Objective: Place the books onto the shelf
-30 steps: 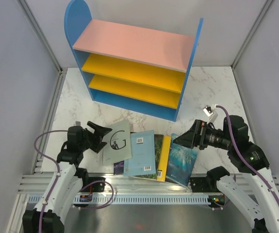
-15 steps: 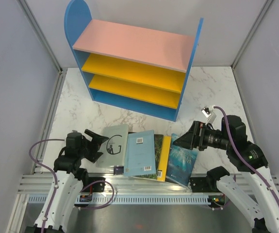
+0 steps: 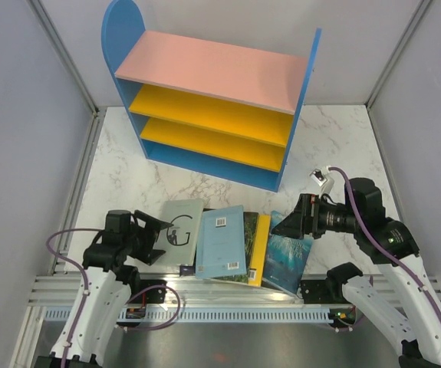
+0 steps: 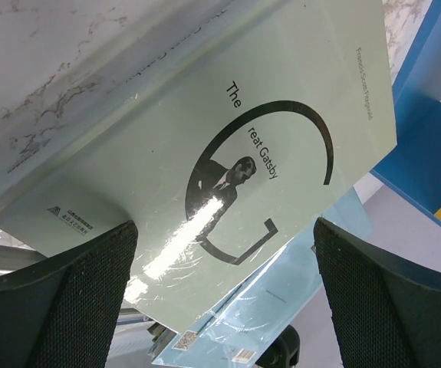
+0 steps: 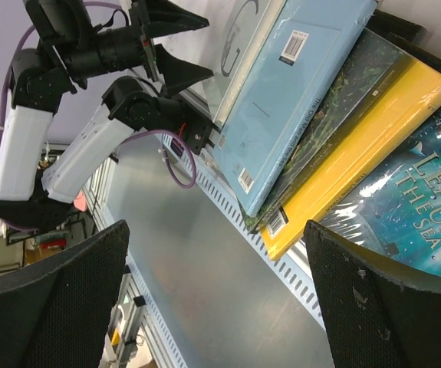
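Note:
Several books lie fanned near the table's front edge: a grey-green "G" book (image 3: pixel 180 230), a light blue one (image 3: pixel 222 241), a dark one (image 3: pixel 248 228), a yellow one (image 3: pixel 260 247) and a teal sea one (image 3: pixel 287 257). The shelf (image 3: pixel 212 69) stands at the back with bare boards. My left gripper (image 3: pixel 155 234) is open at the left edge of the G book (image 4: pixel 228 153), whose cover fills the left wrist view between the fingers (image 4: pixel 74 307). My right gripper (image 3: pixel 285 226) hangs open above the teal book (image 5: pixel 427 207), holding nothing.
A slotted metal rail (image 3: pixel 228 307) runs along the near edge under the books' lower corners. In the right wrist view the left arm (image 5: pixel 90 146) shows beyond the light blue book (image 5: pixel 297 84) and yellow book (image 5: pixel 358 161). Grey walls close in both sides.
My left gripper has dropped toward the near edge and opened wider beside the G book. The right gripper has hardly moved. The G book has slid toward the near edge and turned; the other books have barely moved.

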Tool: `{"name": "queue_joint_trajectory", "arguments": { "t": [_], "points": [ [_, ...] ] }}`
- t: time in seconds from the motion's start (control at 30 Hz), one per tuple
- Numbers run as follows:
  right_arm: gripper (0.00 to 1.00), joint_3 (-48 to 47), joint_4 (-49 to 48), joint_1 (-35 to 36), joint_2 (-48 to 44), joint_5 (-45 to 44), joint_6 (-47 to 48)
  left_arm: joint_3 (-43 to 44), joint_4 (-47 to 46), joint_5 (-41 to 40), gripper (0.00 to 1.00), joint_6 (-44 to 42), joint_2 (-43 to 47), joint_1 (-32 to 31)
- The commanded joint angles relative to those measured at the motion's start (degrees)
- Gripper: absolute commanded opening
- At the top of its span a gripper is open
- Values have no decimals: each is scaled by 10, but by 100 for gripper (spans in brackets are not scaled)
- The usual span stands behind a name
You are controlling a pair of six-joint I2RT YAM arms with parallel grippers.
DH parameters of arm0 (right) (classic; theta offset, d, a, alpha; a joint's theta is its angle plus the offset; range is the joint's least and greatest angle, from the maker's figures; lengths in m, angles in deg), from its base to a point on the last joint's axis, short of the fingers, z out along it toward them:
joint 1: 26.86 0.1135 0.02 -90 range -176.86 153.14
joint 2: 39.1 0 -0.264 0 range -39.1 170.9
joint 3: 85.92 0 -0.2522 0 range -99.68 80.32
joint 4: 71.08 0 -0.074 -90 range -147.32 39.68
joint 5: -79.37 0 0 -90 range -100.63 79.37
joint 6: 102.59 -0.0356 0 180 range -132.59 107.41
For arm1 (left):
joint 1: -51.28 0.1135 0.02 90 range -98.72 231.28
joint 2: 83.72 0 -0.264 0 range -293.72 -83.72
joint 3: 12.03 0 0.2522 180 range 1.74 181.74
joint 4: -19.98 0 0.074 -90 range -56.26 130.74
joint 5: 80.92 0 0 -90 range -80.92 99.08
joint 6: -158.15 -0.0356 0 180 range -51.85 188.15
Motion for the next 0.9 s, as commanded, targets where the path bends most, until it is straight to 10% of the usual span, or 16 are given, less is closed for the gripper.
{"name": "queue_joint_trajectory", "arguments": {
  "t": [0.0, 0.3, 0.53, 0.87],
  "points": [
    [98, -1, 3, 2, -3, 25, 30, -5, 44, 6, 100, 13, -40, -18],
    [98, 2, 15, 2, 12, -2, 35, 49, 20, -51, 100, 37, -107, -92],
    [98, -12, -179, 12, 116, -15, -84, 199, 52, -106, 100, -49, -161, -92],
    [97, -199, -208, 320, 386, -341, -59, 371, 146, -149, 100, -175, -222, -85]
  ]
}}
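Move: The grey-green book lies just under the left hand, its middle some 4 cm ahead, 3 cm to the right and 3 cm below. The blue book is about 17 cm to that hand's right and 1 cm ahead. From the high right hand the grey-green book is roughly 27 cm left, 11 cm ahead and 20 cm down; the blue book 14 cm left and 9 cm ahead, the yellow book 3 cm left and 6 cm ahead, both some 20 cm down. Over the grey-green book the left hand first creeps about 1 cm right, low down, one fingertip seeming to bear on the cover, then comes clear, rising some 12 cm and edging forward with a slight roll, fingers wide. Meanwhile the right hand, after hanging nearly still, sweeps left about 13 cm and forward over the blue book towards the grey-green one, staying high and open. ##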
